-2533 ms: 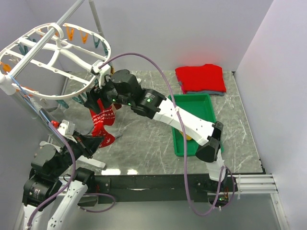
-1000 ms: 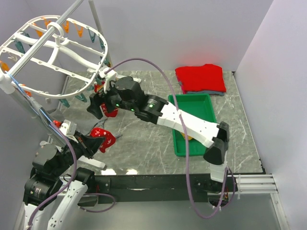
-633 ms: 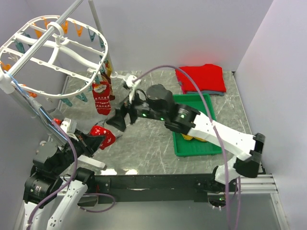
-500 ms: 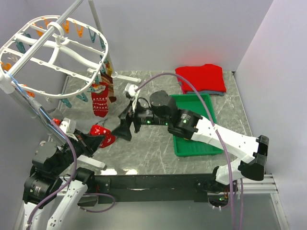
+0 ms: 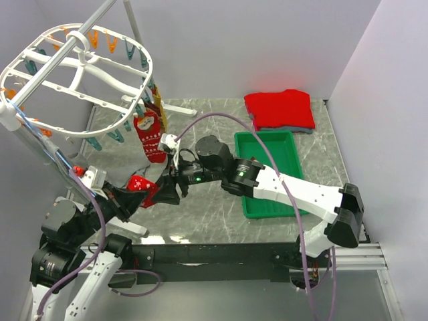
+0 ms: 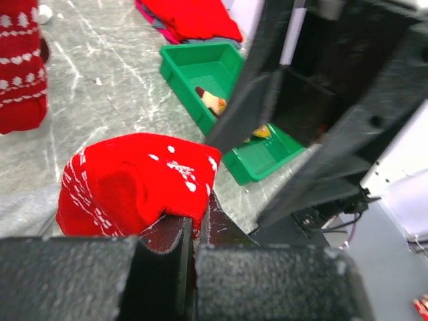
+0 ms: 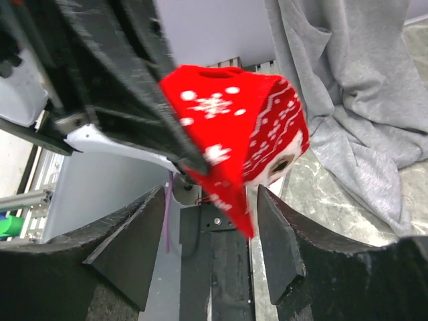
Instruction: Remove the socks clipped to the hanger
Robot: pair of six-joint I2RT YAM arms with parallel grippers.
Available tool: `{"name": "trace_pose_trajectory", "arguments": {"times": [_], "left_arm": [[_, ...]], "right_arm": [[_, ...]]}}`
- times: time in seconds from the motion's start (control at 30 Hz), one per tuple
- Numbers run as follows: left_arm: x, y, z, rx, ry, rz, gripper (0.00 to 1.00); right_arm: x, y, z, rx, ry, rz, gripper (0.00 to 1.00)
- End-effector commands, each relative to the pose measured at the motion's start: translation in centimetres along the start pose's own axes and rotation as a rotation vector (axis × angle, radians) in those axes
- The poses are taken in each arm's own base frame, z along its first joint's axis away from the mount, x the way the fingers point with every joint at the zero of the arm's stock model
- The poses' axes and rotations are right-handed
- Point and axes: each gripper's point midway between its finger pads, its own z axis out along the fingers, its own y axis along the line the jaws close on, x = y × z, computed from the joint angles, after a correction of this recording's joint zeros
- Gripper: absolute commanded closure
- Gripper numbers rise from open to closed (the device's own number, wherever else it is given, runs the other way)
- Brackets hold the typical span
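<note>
The white oval hanger (image 5: 80, 60) stands at the upper left, with orange and teal clips on its rim. One red patterned sock (image 5: 150, 137) hangs clipped from its near rim, with a mustard-yellow sock (image 5: 158, 100) beside it. My left gripper (image 5: 134, 197) is shut on another red sock (image 6: 134, 187), holding it above the table. My right gripper (image 7: 210, 234) is open. Its fingers (image 7: 127, 247) stand on either side of that sock's (image 7: 247, 140) hanging lower edge without pressing on it. In the left wrist view the right fingers (image 6: 321, 100) loom close on the right.
A green tray (image 5: 267, 137) sits right of centre with small socks (image 6: 212, 101) in it. A folded red garment (image 5: 279, 109) lies at the back right. A grey cloth (image 7: 348, 100) lies on the marble table under the hanger.
My right arm has swung down from the hanger to the sock in my left gripper, and its jaws have narrowed. The left arm has held still.
</note>
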Motion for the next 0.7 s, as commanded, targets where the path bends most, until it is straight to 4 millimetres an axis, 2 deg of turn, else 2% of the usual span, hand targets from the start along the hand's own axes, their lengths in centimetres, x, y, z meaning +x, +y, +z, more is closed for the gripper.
{"name": "trace_pose_trajectory", "arguments": {"times": [0.0,0.07,0.1,0.13,0.23,0.27,0.3,0.33,0.4,0.47,0.53,0.57,0.6,0.63,0.67], "left_arm": [[-2.0,-2.6,-1.1,0.105,-0.069,0.057,0.99],[-2.0,-2.8,-1.2,0.113,-0.07,0.06,0.99],[-2.0,-2.8,-1.3,0.112,-0.072,0.06,0.99],[-2.0,-2.7,-1.3,0.109,-0.073,0.062,0.99],[-2.0,-2.7,-1.2,0.108,-0.072,0.063,0.99],[-2.0,-2.7,-1.2,0.111,-0.07,0.063,0.99],[-1.9,-2.7,-1.1,0.11,-0.068,0.06,0.99],[-2.0,-2.7,-1.1,0.109,-0.068,0.058,0.99],[-2.0,-2.4,-1.1,0.095,-0.072,0.056,0.87],[-2.2,-2.3,-1.1,0.083,-0.078,0.054,0.65],[-2.4,-2.0,-1.2,0.063,-0.088,0.057,0.52],[-2.5,-1.9,-1.3,0.054,-0.092,0.057,0.42],[-2.6,-1.8,-1.4,0.045,-0.1,0.057,0.38],[-2.7,-1.5,-1.4,0.028,-0.105,0.055,0.35],[-2.8,-1.5,-1.5,0.024,-0.112,0.057,0.34]], "right_arm": [[-2.1,0.9,0.9,-0.051,-0.051,-0.044,0.36],[-1.9,0.8,1.2,-0.051,-0.043,-0.045,0.42],[-1.9,0.7,1.2,-0.047,-0.042,-0.043,0.5],[-1.9,0.8,1.1,-0.047,-0.043,-0.044,0.66],[-1.7,0.9,1.0,-0.052,-0.044,-0.042,0.76],[-1.6,0.9,0.9,-0.052,-0.043,-0.042,0.82],[-1.3,0.9,0.8,-0.055,-0.036,-0.037,0.93],[-1.3,0.9,0.7,-0.051,-0.039,-0.036,0.99],[-1.0,0.7,0.4,-0.034,-0.038,-0.033,1.0],[-1.4,0.0,-0.2,0.026,-0.064,-0.037,1.0],[-1.5,-0.4,-1.2,0.069,-0.082,-0.043,1.0],[-1.6,-1.4,-1.6,0.138,-0.095,-0.039,1.0],[-0.9,-2.0,-2.0,0.174,-0.086,-0.035,1.0],[-1.4,-2.3,-2.9,0.213,-0.106,-0.04,1.0],[-0.9,-3.6,-3.7,0.293,-0.097,-0.033,1.0]]}}
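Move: The red sock's middle is some 3 cm to the left of the open right fingers and about level with them; its near end already lies between them. From the left hand, which still pinches it, it is about 2 cm ahead and 1 cm right. Another red sock hangs roughly 13 cm ahead of the right hand and 3 cm left, at similar height; grey cloth lies about 5 cm ahead, 18 cm left and 28 cm below. The right hand eases 2 cm down-left, pinches the red sock, then draws rightward as the left fingers open. ##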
